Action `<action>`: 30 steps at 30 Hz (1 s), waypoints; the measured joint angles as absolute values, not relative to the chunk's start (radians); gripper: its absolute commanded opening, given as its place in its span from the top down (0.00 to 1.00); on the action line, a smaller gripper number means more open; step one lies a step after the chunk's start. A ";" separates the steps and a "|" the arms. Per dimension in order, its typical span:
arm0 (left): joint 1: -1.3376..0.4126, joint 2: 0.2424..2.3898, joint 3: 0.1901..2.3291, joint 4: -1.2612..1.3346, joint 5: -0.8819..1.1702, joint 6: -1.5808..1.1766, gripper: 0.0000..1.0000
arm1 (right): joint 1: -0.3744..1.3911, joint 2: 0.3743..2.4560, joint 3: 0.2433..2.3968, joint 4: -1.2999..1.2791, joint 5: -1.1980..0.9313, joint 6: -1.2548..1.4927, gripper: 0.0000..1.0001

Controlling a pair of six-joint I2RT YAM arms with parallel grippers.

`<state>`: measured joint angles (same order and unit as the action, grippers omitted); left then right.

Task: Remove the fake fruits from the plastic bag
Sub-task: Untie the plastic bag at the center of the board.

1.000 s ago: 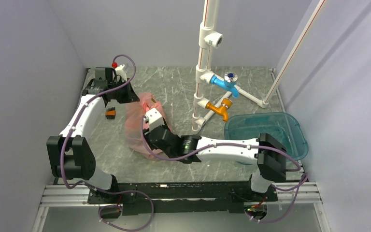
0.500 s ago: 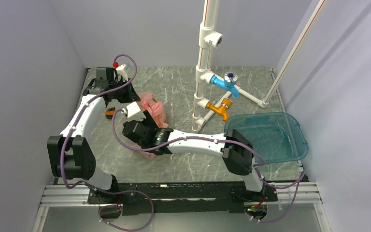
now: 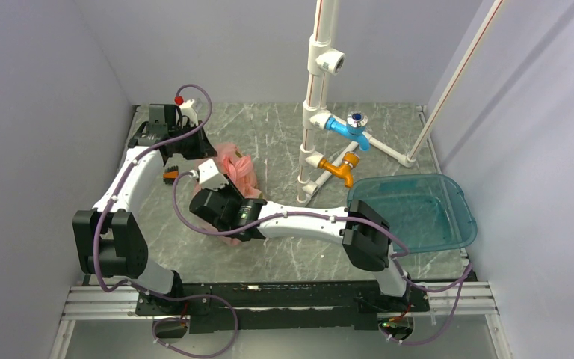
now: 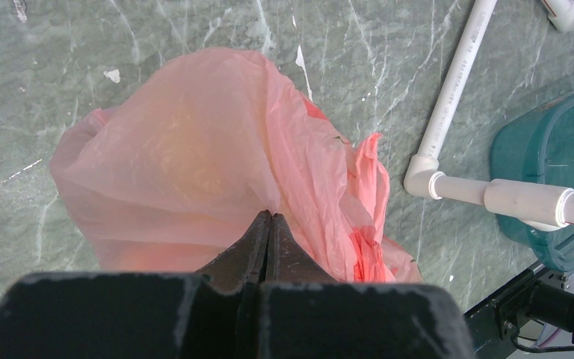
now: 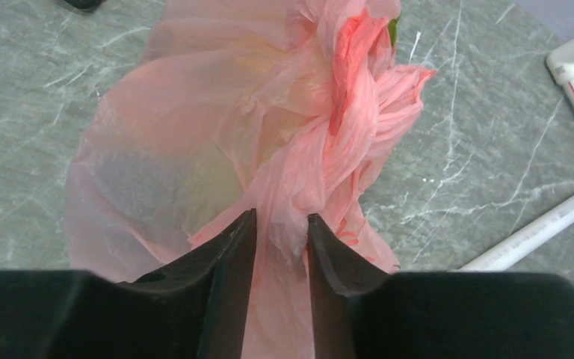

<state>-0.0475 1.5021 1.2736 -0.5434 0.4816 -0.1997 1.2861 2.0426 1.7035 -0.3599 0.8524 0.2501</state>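
Observation:
The pink plastic bag [image 3: 233, 166] lies crumpled on the marble table, left of centre. The fake fruits stay inside it and show only as faint yellowish shapes [image 4: 176, 146] through the film, plus a green sliver [image 5: 392, 30] at the bag's twisted top. My left gripper [image 4: 269, 215] is shut, pinching a fold of the bag [image 4: 194, 149] that draws to a point at its tips. My right gripper [image 5: 282, 218] stands partly open, its fingers either side of a loose bunch of the bag [image 5: 299, 149] below the twisted handles.
A teal see-through tub [image 3: 411, 213] sits at the right. A white pipe frame [image 3: 315, 90] with a blue tap [image 3: 351, 126] and an orange tap [image 3: 340, 170] stands behind the centre. A small orange-and-black object [image 3: 170, 175] lies beside the left arm. Grey walls close in on three sides.
My right arm has stretched left across the table, carrying its gripper over the left part of the bag. The left arm and its pinch have stayed put.

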 measured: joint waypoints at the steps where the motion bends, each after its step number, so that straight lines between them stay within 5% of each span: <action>1: -0.047 1.502 1.274 -0.543 0.481 -0.200 1.00 | 1.286 2.043 1.705 -0.363 0.857 0.252 0.88; 4: -0.047 1.502 1.274 -0.544 0.477 -0.200 1.00 | 1.287 2.042 1.702 -0.363 0.861 0.255 1.00; 20: 0.054 1.475 1.262 -0.556 0.474 -0.226 1.00 | 1.339 1.534 1.063 -0.065 0.731 0.350 1.00; 30: 0.068 1.474 1.249 -0.536 0.477 -0.219 0.94 | 1.345 1.477 0.819 0.091 0.600 0.430 1.00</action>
<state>0.0677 1.4742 1.2491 -0.5358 0.4767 -0.2192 1.3453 1.4773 0.8192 0.0906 0.5999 0.4297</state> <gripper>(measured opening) 0.009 0.009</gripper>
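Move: The bag's bunched neck already lies between the right gripper's half-open fingers. From the right hand the red knotted part is about 4 cm ahead and 4 cm to the right, the bag's full body some 9 cm below and 2 cm ahead, and the pipe stand's foot roughly 18 cm right, 3 cm ahead, near board level. From the left hand, shut on the bag's upper edge, that neck is about 9 cm back, 2 cm right and slightly lower. Close the right gripper on the bunched neck, then pull it back and to the right, away from the left gripper, about 13 cm in all; let it rise a little on the way, then sink to finish some 5 cm lower, rolling the hand about 20 degrees with its left side rising. Keep the left gripper's pinch on the upper edge and draw it roughly 4 cm left against the pull. ##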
